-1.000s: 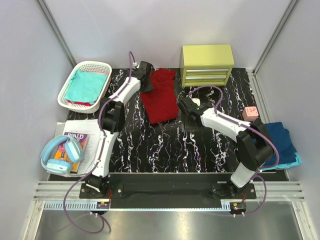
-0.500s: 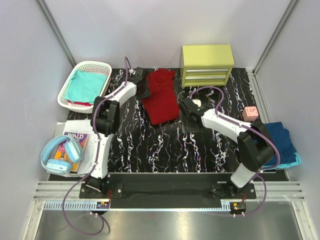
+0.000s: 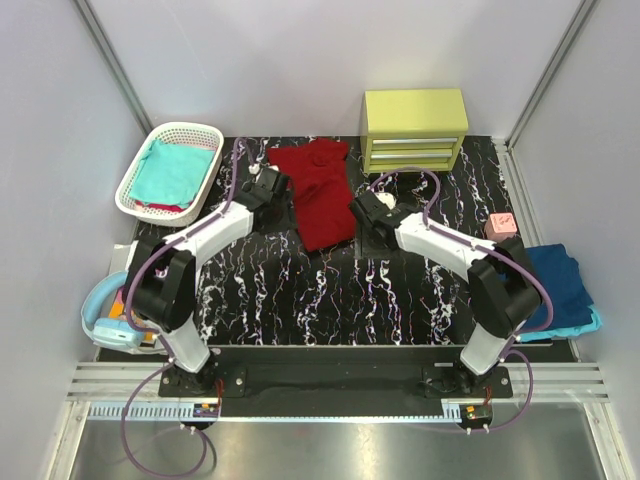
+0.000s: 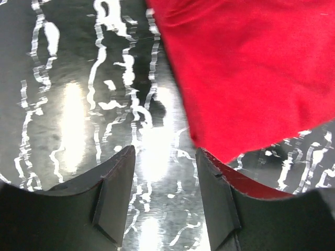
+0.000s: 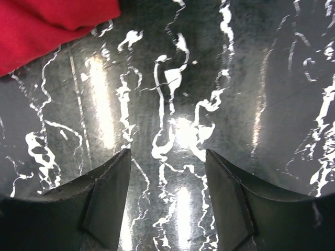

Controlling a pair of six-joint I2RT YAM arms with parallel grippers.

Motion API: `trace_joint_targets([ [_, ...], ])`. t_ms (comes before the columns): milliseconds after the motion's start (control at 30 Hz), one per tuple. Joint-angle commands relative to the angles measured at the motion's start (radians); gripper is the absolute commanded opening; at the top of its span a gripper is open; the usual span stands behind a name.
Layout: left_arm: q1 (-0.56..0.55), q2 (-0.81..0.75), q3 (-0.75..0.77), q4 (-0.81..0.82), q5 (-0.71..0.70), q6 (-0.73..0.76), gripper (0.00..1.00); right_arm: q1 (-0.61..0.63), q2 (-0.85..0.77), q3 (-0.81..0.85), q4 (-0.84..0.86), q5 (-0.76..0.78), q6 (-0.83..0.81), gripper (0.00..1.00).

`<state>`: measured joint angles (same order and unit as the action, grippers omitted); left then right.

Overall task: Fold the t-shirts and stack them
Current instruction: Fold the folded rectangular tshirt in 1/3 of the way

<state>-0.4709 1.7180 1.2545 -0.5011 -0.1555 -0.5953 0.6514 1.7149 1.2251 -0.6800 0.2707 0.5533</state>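
The dark red t-shirt (image 3: 320, 192) lies folded into a long strip on the black marbled table (image 3: 320, 290), its near end toward the arms. My left gripper (image 3: 280, 188) sits just off the shirt's left edge, open. In the left wrist view the red cloth (image 4: 251, 68) lies ahead and to the right, with only bare table between the fingers (image 4: 118, 193). My right gripper (image 3: 357, 214) is open beside the shirt's near right corner. In the right wrist view the red cloth (image 5: 47, 26) shows at the upper left. A teal t-shirt (image 3: 175, 170) fills the basket. Navy and light blue t-shirts (image 3: 560, 285) are stacked at the right edge.
The white lattice basket (image 3: 135, 195) stands at the back left. A yellow-green drawer unit (image 3: 415, 128) stands at the back right of the shirt. A small pink block (image 3: 500, 226) lies near the blue stack. Light blue headphones (image 3: 105, 318) rest on a book at the left.
My left gripper has opened, let go of the red shirt's far left corner and drawn back toward the near left. The right gripper has shifted slightly toward the shirt.
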Motion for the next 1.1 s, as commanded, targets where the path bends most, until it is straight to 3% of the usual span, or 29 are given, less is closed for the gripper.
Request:
trace_joint_targets([
  [0, 0.006, 0.018, -0.021, 0.079, -0.006, 0.012, 0.52, 0.039, -0.006, 0.028, 0.013, 0.015, 0.036, 0.65],
  [200, 0.000, 0.117, 0.078, 0.102, 0.011, 0.022, 0.48, 0.050, -0.035, 0.007, -0.004, 0.036, 0.051, 0.64],
  [333, 0.002, 0.190, 0.254, 0.087, -0.010, 0.066, 0.47, 0.050, -0.064, -0.027, -0.010, 0.039, 0.063, 0.64],
  [433, 0.012, 0.285, 0.411, 0.044, -0.007, 0.089, 0.36, 0.053, -0.087, -0.059, -0.012, 0.041, 0.074, 0.63],
  [467, 0.018, 0.336, 0.448, 0.030, -0.003, 0.092, 0.28, 0.053, -0.098, -0.076, -0.015, 0.042, 0.076, 0.62],
  [633, 0.031, 0.474, 0.615, -0.040, 0.008, 0.092, 0.24, 0.053, -0.116, -0.104, -0.027, 0.058, 0.076, 0.62],
  [1067, 0.032, 0.454, 0.508, 0.016, 0.045, 0.038, 0.20, 0.053, -0.094, -0.098, -0.030, 0.059, 0.065, 0.62],
])
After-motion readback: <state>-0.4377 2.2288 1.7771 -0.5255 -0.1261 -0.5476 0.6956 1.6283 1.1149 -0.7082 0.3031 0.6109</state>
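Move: The red t-shirt's middle lies about 13 cm ahead of the left hand, 8 cm to its right and 7 cm below; the shirt's near-left corner is almost level with this hand, 5 cm to its right. The white basket stands some 18 cm ahead and 25 cm left. The yellow drawers stand roughly 24 cm ahead and 30 cm right. From the right hand, the t-shirt's middle is about 15 cm ahead, 13 cm left and 4 cm down. Forward over the t-shirt and a little right goes the left hand, after a short dip; it rises as it reaches out nearly 14 cm, then sinks about 7 cm towards the folded layers on the shirt's left part while easing back a couple of centimetres, its fingers narrowing from half open to nearly shut. The open, empty right hand drifts slightly left, then backs off some 3 cm from the shirt, swinging back right. ##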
